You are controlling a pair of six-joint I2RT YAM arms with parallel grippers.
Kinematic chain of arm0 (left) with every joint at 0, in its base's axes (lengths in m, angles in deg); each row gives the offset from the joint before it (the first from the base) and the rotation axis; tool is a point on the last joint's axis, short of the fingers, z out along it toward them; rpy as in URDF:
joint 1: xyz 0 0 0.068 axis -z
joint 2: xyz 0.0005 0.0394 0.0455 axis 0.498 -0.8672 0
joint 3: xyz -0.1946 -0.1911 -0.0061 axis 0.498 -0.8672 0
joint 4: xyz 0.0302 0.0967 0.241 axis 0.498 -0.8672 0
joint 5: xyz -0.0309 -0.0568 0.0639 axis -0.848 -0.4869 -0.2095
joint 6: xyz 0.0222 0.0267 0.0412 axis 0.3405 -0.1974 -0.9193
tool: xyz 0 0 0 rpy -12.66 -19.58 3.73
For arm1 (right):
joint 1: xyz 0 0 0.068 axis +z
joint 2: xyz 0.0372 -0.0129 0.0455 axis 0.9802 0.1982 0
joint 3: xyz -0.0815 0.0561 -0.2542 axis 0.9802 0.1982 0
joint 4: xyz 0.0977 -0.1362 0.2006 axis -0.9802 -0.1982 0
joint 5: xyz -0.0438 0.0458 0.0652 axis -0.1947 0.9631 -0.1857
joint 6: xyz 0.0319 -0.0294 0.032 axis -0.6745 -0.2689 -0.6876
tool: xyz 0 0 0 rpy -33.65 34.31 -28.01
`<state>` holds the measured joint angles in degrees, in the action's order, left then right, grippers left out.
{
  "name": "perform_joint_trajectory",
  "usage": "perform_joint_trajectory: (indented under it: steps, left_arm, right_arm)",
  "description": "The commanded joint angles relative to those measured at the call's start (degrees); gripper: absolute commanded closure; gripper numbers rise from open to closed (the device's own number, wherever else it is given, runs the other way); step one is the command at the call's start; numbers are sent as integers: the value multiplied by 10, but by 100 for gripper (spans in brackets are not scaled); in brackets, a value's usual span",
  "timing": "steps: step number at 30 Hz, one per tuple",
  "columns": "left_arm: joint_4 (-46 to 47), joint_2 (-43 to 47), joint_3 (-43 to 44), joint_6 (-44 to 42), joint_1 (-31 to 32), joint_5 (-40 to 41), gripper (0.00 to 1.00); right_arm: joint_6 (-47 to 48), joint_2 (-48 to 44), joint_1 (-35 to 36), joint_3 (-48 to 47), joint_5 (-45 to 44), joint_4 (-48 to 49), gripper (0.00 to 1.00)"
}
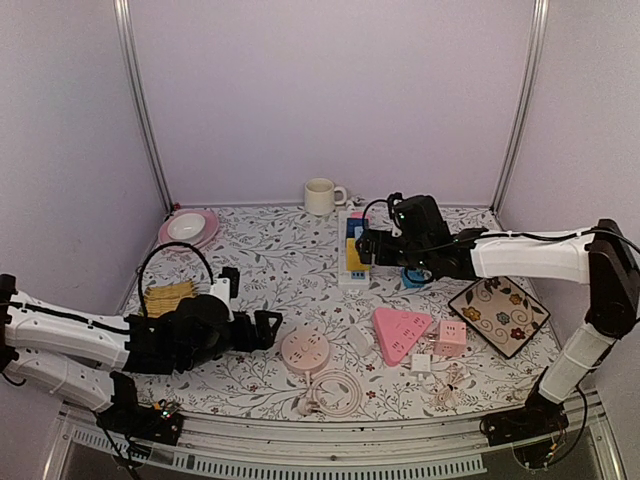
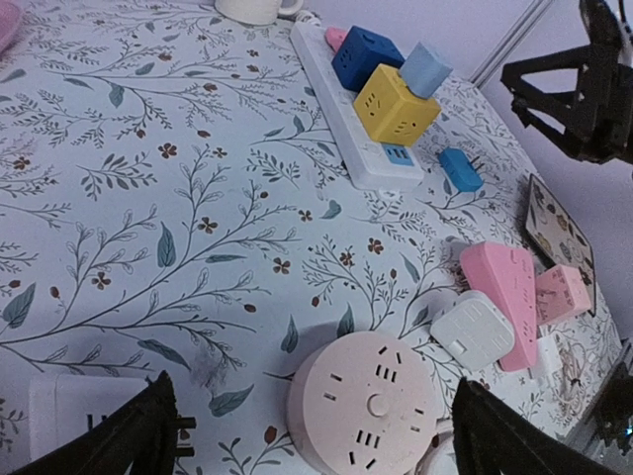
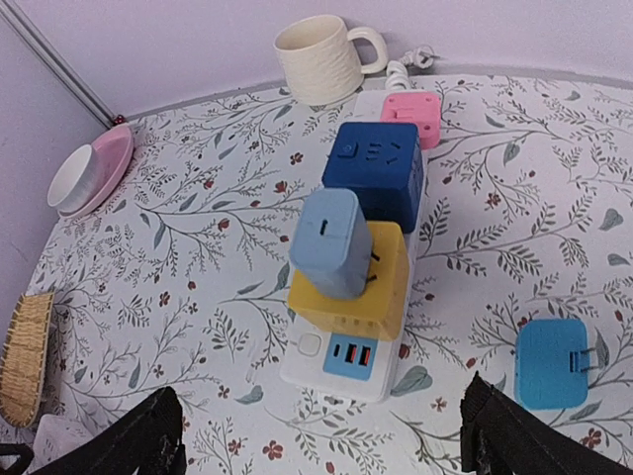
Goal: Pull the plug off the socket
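Note:
A white power strip [image 3: 315, 348] lies at the back of the table, also in the top view [image 1: 346, 276]. Plugged into it in a row are a pink plug [image 3: 410, 114], a dark blue cube [image 3: 376, 163] and a yellow cube socket [image 3: 346, 297]. A light blue plug [image 3: 331, 242] sits tilted in the yellow cube's top, its prongs partly showing. My right gripper [image 3: 326, 445] hovers open just in front of the strip's near end, holding nothing. My left gripper [image 2: 316, 421] is open over a round pink socket [image 2: 366, 406], empty.
A loose blue plug [image 3: 549, 364] lies right of the strip. A pink triangular socket [image 1: 400, 332], a white adapter [image 2: 473, 329] and a pink cube [image 1: 451, 337] lie at front right beside a patterned tray [image 1: 498, 315]. A mug [image 1: 320, 196] and a pink plate [image 1: 188, 228] stand at the back.

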<state>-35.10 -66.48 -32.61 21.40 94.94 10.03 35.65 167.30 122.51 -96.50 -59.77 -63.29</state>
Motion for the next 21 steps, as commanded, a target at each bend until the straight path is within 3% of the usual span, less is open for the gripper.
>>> perform_joint_trajectory:
  steps: [1, 8, 21]
  left_arm:
    - [30, -18, 14, -5, -7, -7, 3]
    - [24, -6, 8, 0, -9, -14, 4]
    - [14, 41, -6, -4, -11, -7, 4]
  right_arm:
    - [50, 75, -9, -110, -48, -44, 0]
    - [80, 191, -9, -262, -106, -116, 11]
    - [113, 283, -9, -364, -133, -164, 43]
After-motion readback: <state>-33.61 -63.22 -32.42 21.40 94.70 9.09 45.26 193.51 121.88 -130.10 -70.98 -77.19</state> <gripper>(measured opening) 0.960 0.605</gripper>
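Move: The light-blue plug sits on the yellow cube of the power strip, about 9 cm ahead of the right hand, 3 cm to its left and 4 cm below it. The yellow cube is right under the plug, some 8 cm below this hand; the dark-blue cube stands about 8 cm beyond the yellow one. A loose blue plug lies on the table, 4 cm ahead, 10 cm right and 15 cm below. From the left hand, the light-blue plug is some 25 cm ahead, 20 cm right and about level. The right hand reaches forward about 9.5 cm and some 4 cm left to the light-blue plug on the yellow cube, rising slightly at first, then easing off and sinking about 3 cm, while the wrist rolls some 15 degrees, left side down. On the way its wide-open fingers narrow to a bit over half open, one on each side of the plug, with no grip to be seen yet, and the left hand, holding nothing, lifts about 2 cm. ##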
